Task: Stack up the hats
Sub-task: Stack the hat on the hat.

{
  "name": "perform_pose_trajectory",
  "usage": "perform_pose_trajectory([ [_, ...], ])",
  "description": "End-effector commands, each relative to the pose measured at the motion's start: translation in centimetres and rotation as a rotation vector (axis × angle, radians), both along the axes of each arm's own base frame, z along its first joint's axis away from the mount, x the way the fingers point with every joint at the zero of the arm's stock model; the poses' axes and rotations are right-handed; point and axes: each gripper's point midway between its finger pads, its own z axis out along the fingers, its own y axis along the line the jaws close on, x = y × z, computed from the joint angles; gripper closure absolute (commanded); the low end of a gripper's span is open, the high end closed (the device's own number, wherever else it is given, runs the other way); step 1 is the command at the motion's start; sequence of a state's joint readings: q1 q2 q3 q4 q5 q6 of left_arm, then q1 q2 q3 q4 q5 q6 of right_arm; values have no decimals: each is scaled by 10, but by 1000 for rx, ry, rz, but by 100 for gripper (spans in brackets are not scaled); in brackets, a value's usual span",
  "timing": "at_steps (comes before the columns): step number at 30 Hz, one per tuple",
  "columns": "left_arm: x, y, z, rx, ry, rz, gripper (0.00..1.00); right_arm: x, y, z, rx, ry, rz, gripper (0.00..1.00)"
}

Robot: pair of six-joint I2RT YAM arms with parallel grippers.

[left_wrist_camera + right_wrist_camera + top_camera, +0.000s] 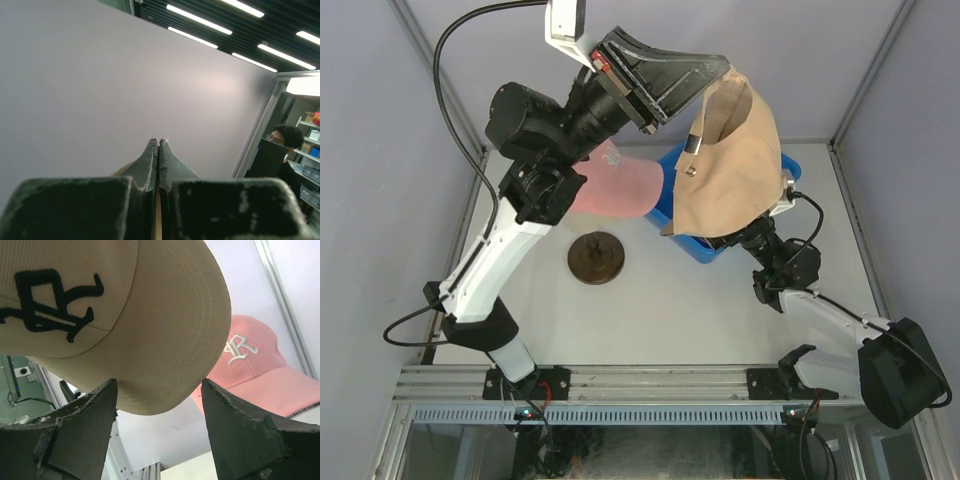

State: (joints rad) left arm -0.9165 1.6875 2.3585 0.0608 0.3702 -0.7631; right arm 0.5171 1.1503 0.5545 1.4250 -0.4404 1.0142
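A tan hat (pixel 730 165) hangs high over the table, pinched at its back edge by my left gripper (pixel 712 82). In the left wrist view that gripper (pixel 158 143) is shut, with a strip of tan fabric (pixel 158 220) between its jaws. A pink hat (pixel 620 190) with a white logo sits to the left of the bin, partly behind my left arm. My right gripper (pixel 159 385) is open below the tan hat (pixel 150 315), whose brim dips between the fingertips (pixel 107 390) without touching them. The pink hat (pixel 255 360) lies beyond. In the top view the right gripper is hidden under the tan hat.
A blue bin (pixel 672 215) stands at mid-table, mostly covered by the hanging hat. A round brown base (pixel 596 257) lies on the table left of centre. Grey walls and frame posts close in the table on three sides.
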Motion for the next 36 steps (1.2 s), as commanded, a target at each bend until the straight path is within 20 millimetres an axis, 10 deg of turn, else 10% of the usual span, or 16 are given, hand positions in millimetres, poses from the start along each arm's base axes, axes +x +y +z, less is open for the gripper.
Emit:
perform_pose_trajectory([
  [1, -13, 28, 35, -135, -59, -24, 100, -21, 1, 38, 69, -113, 48, 33],
  [20, -26, 76, 56, -237, -104, -92, 100, -10, 58, 52, 98, -76, 160, 33],
  [36, -19, 94, 32, -258, -62, -52, 100, -9, 56, 71, 148, -93, 149, 33],
])
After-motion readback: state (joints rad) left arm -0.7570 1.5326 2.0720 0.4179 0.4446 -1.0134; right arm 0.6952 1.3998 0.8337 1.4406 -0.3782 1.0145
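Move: The pink hat on the head stand, where the tan hat is being taken, has its crown about 23 cm left of the right hand, some 7 cm ahead and 8 cm lower. From the left hand the crown is roughly 19 cm to the left, 12 cm ahead and 37 cm below. The blue bin lies some 23 cm ahead of the right hand, 8 cm to its right and 36 cm down. The tan hat, still hanging between both hands, is carried left towards the pink hat, each hand travelling about 6 to 7 cm. The shut left fingers keep their pinch on the back strap; that hand rises 4 cm, then sinks most of it, tipping upward some 10 degrees. The right hand, brim still between its spread fingers, climbs about 4 cm and turns slightly counter-clockwise. ##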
